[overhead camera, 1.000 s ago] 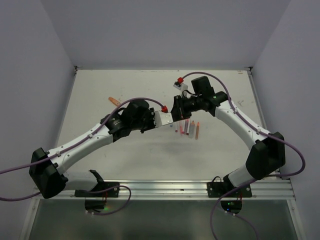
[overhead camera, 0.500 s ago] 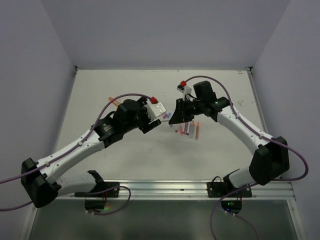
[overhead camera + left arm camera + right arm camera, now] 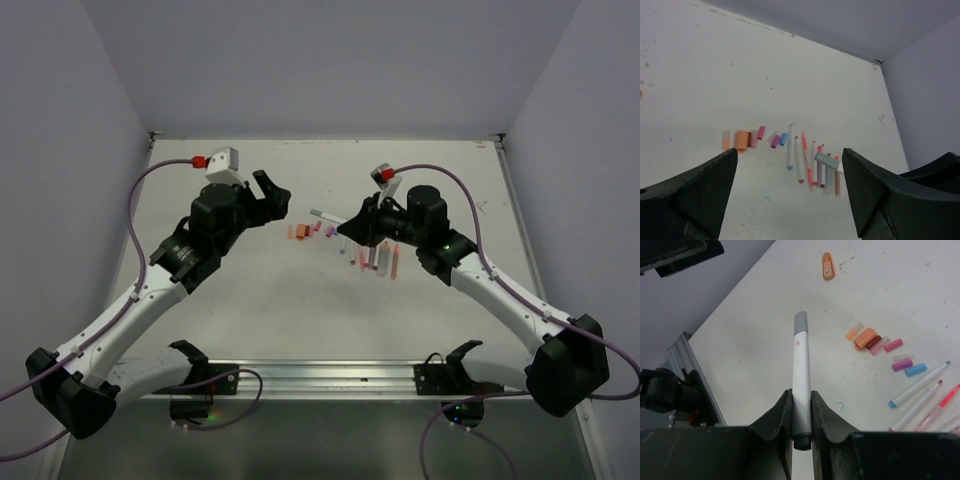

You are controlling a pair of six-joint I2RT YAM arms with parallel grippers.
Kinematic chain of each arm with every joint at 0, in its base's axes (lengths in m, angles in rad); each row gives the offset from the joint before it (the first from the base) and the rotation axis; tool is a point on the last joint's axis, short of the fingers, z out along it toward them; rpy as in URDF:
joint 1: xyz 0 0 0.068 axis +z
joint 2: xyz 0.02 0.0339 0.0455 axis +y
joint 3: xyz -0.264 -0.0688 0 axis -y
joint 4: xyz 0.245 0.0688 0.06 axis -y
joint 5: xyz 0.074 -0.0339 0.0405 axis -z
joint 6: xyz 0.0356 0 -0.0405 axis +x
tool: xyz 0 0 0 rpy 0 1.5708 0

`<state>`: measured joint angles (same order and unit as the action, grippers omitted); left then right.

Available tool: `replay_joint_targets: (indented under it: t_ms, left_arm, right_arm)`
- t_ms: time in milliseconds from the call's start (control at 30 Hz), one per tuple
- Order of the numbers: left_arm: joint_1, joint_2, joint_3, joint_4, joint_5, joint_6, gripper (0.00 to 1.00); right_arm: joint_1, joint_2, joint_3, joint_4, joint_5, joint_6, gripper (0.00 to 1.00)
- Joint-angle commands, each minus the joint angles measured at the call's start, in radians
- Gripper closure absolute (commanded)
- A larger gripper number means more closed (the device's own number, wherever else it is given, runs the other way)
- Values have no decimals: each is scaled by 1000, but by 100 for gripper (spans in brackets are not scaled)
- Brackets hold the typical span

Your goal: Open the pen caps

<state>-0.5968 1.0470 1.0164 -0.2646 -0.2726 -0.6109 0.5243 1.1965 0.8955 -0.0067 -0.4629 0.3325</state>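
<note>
My right gripper [image 3: 348,226] [image 3: 801,395] is shut on a white-barrelled pen with grey ends [image 3: 800,365], held above the table and pointing left [image 3: 325,216]. My left gripper [image 3: 272,195] [image 3: 790,200] is open wide and empty, well to the left of that pen's tip. Loose pen caps lie on the table: orange [image 3: 864,338] [image 3: 742,140], pink [image 3: 893,345], purple [image 3: 902,365] and blue [image 3: 915,370]. A row of several thin pale pens [image 3: 375,258] [image 3: 810,165] lies beneath the right gripper. The held pen's grey end [image 3: 827,161] shows in the left wrist view.
A thick orange marker [image 3: 827,266] lies apart at the far left of the table. The white table [image 3: 430,300] is walled at the back and both sides. A metal rail [image 3: 330,375] runs along the near edge.
My left gripper has pulled back to the left, away from the held pen, and stands open. My right gripper has drawn slightly right with the pen still in it.
</note>
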Motion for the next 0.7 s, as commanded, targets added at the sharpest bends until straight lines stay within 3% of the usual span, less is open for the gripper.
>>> replay_joint_targets:
  t_ms: [0,167,367,667]
  left_arm:
    - [-1,-21,-15,30,-66,-398,13]
    - [-1,-7,-45,103,-15,-568,17]
    - [-1,76,-25,113,41,-633,23]
    - [-3,108,-13,160,19,-674,42]
  right_arm:
    - [52,-35,-75,314,116,-1,100]
    - [129,-44,-145,482,268,-24,100]
    - [187,-20,-173,603,326,-56,100]
    - [266,26,-182,669,386,-125,100]
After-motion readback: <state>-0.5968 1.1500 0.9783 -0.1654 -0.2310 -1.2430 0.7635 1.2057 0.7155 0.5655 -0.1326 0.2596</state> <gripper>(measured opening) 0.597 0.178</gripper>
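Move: The grey-capped end of the white pen that the right hand holds is about 9 cm to the left hand's right, roughly 1 cm ahead and 7 cm below it. From the right hand the cap is some 8 cm left, 4 cm ahead and 2 cm lower. On the table, the loose orange cap lies about 3 cm ahead, 9 cm right and 27 cm below the left hand; the row of pens lies 8 cm right, 1 cm back and 23 cm below the right hand. Leftward and up by about 5 and 4 cm, the right hand carries the pen cap-first to the left fingers, tilting its own fingers upward some 20 degrees and keeping its grip. The left hand comes right to meet it, about 4 cm with a little forward, rolling roughly 30 degrees left side down and tipping downward as its wide fingers partly close around the cap end. ##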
